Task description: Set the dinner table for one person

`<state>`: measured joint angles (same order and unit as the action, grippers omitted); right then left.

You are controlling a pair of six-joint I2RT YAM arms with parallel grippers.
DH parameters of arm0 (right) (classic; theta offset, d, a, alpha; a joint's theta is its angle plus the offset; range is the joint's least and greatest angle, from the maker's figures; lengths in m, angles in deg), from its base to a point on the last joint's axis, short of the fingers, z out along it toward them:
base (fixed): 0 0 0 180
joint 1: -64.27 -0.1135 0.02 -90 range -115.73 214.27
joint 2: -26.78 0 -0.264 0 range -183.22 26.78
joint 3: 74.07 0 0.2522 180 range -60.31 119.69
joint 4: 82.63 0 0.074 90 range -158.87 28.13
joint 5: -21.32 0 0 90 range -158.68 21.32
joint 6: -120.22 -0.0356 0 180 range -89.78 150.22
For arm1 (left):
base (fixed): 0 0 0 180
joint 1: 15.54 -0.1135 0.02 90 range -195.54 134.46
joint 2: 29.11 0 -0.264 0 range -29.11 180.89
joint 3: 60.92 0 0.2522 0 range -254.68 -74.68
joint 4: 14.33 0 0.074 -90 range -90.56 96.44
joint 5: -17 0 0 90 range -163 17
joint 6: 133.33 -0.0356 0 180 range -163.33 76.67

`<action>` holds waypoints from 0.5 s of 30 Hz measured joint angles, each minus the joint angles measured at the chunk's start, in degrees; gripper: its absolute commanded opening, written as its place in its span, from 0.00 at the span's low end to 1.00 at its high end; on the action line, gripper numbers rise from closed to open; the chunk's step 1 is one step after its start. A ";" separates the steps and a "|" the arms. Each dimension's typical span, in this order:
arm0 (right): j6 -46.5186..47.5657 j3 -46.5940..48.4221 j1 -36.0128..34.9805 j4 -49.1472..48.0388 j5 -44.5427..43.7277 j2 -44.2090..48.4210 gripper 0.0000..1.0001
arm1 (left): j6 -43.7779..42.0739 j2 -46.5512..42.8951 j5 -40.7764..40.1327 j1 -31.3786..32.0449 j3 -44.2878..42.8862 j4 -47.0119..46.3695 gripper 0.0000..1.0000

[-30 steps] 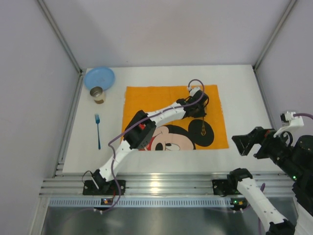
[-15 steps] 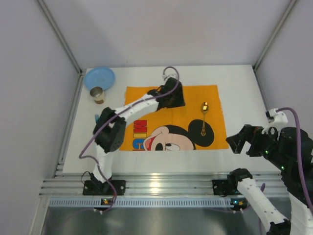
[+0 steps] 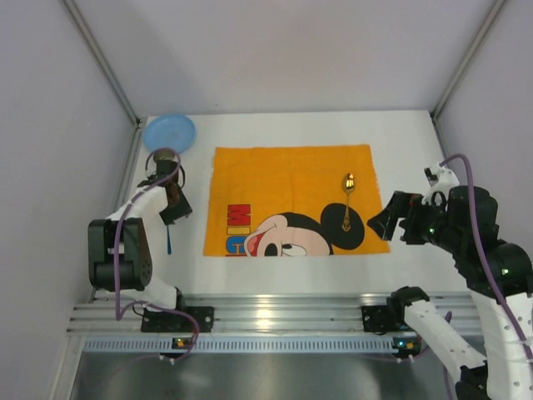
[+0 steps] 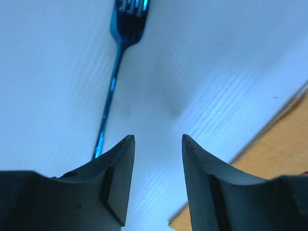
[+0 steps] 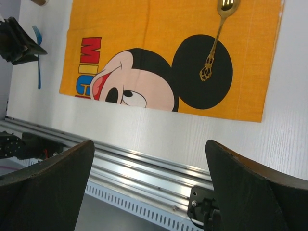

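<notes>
The white dinner table carries an orange Mickey Mouse cloth. A gold spoon lies on the cloth's right side, also visible as the spoon in the right wrist view. A blue fork lies on bare table left of the cloth. My left gripper hovers over the fork's upper part. In its own view the left gripper is open and empty, with the fork's handle running under its left finger. My right gripper hangs wide open and empty by the cloth's right edge.
A blue plate sits at the far left corner, with a metal cup just in front of it, close to my left wrist. A ribbed aluminium rail runs along the near edge. Frame posts rise at both sides.
My left arm swung from the spoon on the cloth's right side across to the fork at the left, its jaws now open. The spoon stayed on the cloth. My right gripper moved closer to the cloth.
</notes>
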<state>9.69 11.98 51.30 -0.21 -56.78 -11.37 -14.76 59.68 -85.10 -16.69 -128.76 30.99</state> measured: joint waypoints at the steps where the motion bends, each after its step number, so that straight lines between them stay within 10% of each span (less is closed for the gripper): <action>1: -0.09 -0.22 0.00 -0.68 0.26 -0.63 1.00 | -0.94 0.22 -0.31 -0.72 0.24 0.76 0.49; 15: -2.58 -5.35 -0.02 -5.22 1.01 -0.52 1.00 | -9.25 1.14 -0.63 -7.85 -0.68 0.83 0.48</action>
<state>7.11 6.63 51.28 -5.43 -55.77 -11.89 -24.00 60.82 -85.73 -24.54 -129.44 31.82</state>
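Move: The blue fork lies about 4 cm to the left of my left hand, its middle roughly level with the fingertips and some 3 cm below them. The metal cup stands about 17 cm ahead and 4 cm to the left, the blue plate beyond it, some 29 cm ahead and 3 cm left of the hand. The orange cloth's middle is about 38 cm right and 5 cm ahead. From my right hand the fork is roughly 67 cm left, 17 cm ahead, 28 cm down. I slide my left hand about 5 cm to the left, low over the table, slowing as I bring the half-open fingers over the blue fork's handle; they stay open and I tilt the wrist only about 5 degrees, without gripping the fork. My empty, wide-open right hand eases a couple of centimetres forward and then down. ##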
